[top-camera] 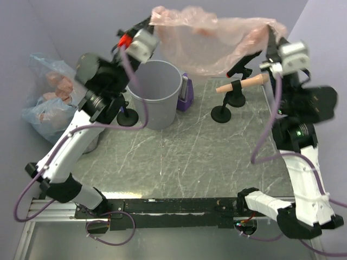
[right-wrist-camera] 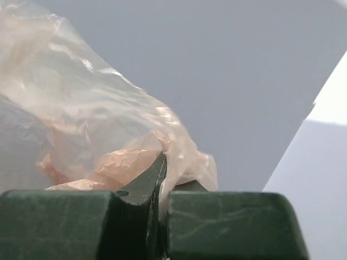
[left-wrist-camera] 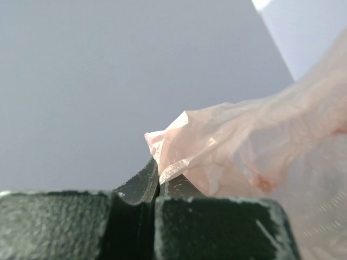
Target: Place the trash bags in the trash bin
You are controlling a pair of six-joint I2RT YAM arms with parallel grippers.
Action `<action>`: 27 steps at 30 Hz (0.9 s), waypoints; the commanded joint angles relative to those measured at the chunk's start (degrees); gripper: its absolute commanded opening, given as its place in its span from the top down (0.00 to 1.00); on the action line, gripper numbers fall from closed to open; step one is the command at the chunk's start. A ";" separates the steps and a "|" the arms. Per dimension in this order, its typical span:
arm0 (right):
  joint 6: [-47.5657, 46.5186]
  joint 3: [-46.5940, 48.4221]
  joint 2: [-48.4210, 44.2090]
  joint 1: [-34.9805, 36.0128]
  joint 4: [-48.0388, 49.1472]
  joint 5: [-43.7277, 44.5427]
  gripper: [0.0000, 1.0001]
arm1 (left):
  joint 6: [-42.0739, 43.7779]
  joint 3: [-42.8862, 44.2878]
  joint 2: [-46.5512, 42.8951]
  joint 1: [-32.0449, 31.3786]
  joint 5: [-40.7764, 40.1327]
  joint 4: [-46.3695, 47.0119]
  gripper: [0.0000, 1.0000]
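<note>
A translucent pink trash bag [top-camera: 217, 40] hangs stretched between my two grippers, high above the back of the table, to the right of and above the bin. My left gripper [top-camera: 152, 20] is shut on the bag's left corner; in the left wrist view its jaws [left-wrist-camera: 158, 174] pinch the pink film [left-wrist-camera: 244, 151]. My right gripper [top-camera: 269, 33] is shut on the bag's right corner; in the right wrist view the film [right-wrist-camera: 97, 124] is clamped between the jaws [right-wrist-camera: 164, 169]. The round grey trash bin [top-camera: 156, 92] stands upright on the table, below the bag's left part.
A small purple box [top-camera: 186, 93] stands right of the bin. Black stands [top-camera: 222, 112] with a tan peg [top-camera: 245, 84] are at the back right. A clear bag [top-camera: 46, 97] holding pink bags sits off the table's left edge.
</note>
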 commanded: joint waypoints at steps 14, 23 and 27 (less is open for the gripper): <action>-5.10 -29.91 -27.91 1.60 -59.98 -25.75 1.00 | 15.69 -27.89 -12.38 -1.66 23.95 -51.26 0.99; 4.58 -24.88 -24.66 -2.71 -52.61 -25.14 1.00 | 1.16 -25.34 -13.97 -1.84 26.78 -45.18 0.99; 6.42 -27.61 -25.19 -2.80 -50.14 -23.72 1.00 | 0.46 -27.09 -14.76 -1.75 25.73 -44.48 0.99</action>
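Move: The pink trash bag is already stretched between both hands, high over the table: its middle is about 13 cm right of the left hand and 13 cm left of and 3 cm ahead of the right, some 5 cm below both. From the left hand the trash bin is about 11 cm ahead, 3 cm left, 51 cm down; the purple holder some 13 cm ahead, 9 cm right. From the right hand the stick stand is some 16 cm straight ahead. The bag, its edges still pinched by both shut grippers, is whipped downward: after a slight draw back and up, both hands plunge together nearly 40 cm, then rebound about 10 cm while easing back towards the bases and slightly closer to each other. The fingers tip over from slanting up to pointing somewhat down. ##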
